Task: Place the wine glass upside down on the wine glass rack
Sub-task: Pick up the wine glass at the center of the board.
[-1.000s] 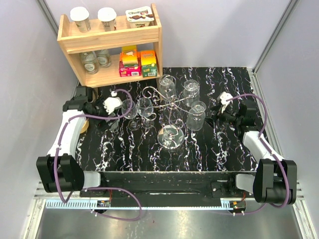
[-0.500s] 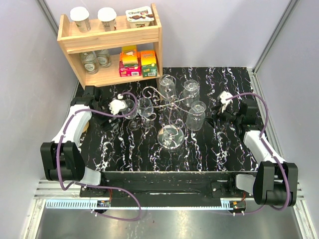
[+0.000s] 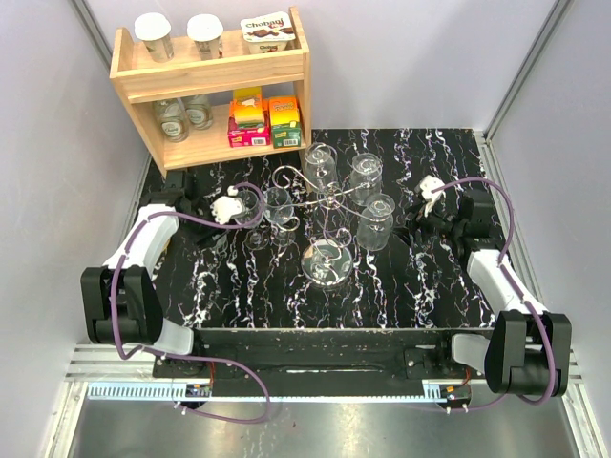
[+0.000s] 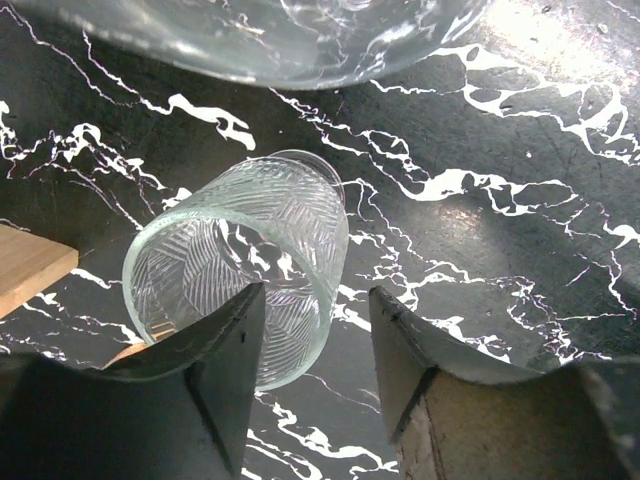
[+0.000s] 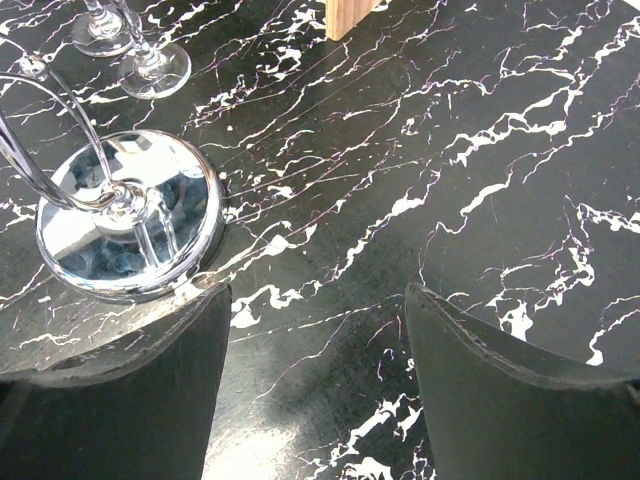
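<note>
Two clear wine glasses [image 3: 251,212] [image 3: 279,208] stand upright left of the wine glass rack [image 3: 327,198], a silver wire stand on a shiny disc base [image 3: 325,260] [image 5: 125,215]. Three glasses hang upside down on its arms. My left gripper [image 3: 233,206] [image 4: 312,295] is right beside the leftmost glass, whose bowl [image 4: 250,40] fills the top of the left wrist view. Its jaws are partly narrowed with part of a patterned tumbler showing between them. My right gripper [image 3: 420,216] [image 5: 315,290] hovers open and holds nothing, just right of the rack's base.
A patterned tumbler [image 4: 240,270] sits on the table under my left fingers, beside a piece of wood [image 4: 30,265]. A wooden shelf [image 3: 212,72] with jars and boxes stands at the back left. Two wine glass feet [image 5: 155,65] show past the rack base.
My left gripper has moved down beside the leftmost wine glass and its jaws have narrowed. The right arm has not moved.
</note>
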You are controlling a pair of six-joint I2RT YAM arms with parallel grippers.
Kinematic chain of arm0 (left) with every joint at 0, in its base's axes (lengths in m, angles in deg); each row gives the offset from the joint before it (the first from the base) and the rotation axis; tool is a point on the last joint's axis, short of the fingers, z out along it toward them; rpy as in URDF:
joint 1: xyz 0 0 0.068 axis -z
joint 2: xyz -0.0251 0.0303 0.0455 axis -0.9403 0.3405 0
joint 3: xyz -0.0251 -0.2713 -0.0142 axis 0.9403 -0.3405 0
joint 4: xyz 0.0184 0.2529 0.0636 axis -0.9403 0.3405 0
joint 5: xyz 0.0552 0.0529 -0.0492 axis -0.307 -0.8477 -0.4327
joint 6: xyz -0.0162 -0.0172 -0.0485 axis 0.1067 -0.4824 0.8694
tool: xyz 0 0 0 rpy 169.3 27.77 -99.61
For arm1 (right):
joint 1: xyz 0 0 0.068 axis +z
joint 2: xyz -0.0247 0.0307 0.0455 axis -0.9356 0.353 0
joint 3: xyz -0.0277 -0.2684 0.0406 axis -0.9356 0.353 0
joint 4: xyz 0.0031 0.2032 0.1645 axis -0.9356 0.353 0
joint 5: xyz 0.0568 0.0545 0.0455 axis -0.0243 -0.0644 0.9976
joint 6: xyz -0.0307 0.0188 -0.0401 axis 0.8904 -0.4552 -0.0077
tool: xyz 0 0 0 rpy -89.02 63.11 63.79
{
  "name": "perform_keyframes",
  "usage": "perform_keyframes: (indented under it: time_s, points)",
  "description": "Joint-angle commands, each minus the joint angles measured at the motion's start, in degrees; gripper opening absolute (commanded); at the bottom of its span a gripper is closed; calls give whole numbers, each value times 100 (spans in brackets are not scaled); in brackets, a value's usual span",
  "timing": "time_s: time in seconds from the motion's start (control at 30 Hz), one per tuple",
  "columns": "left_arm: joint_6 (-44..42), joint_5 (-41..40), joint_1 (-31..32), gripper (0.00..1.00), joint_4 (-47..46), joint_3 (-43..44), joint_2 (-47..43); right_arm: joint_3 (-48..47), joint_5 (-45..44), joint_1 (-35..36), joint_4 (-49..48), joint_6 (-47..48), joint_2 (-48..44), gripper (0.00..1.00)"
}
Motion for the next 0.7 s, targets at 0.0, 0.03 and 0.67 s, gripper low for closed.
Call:
perform_keyframes:
  time_s: [0.0,0.03,0.67]
  points:
    - [-40,88,-8,45,-169,-94,-12,-311,-65,-20,151,123,-176,76]
    - [-49,97,-8,42,-169,-111,-38,-302,-56,-20,178,141,-167,76]
    - [-146,299,-166,0,437,12,-407,-346,-135,-20,617,281,-316,76]
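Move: The wine glass stands upright, its middle about 3 cm ahead of the left hand and some 6 cm below it; the open fingers already straddle the near side of its rim. From the left hand, two stemmed glasses stand about 4 cm ahead and 9 cm right, and 5 cm ahead and 15 cm right, and the yellow lid lies 3 cm ahead and 12 cm left. From the right hand, the wine glass lies some 42 cm left, about level fore and aft. The left hand stays almost in place, pointing steeply down, while its fingers close from about half open to nearly shut on the near side of the wine glass's rim, the farther finger inside the bowl and the nearer one outside, pinching the thin glass wall between them. As the grip closes, the hand eases back towards the robot by about 1 cm, with hardly any turn and no lift. ##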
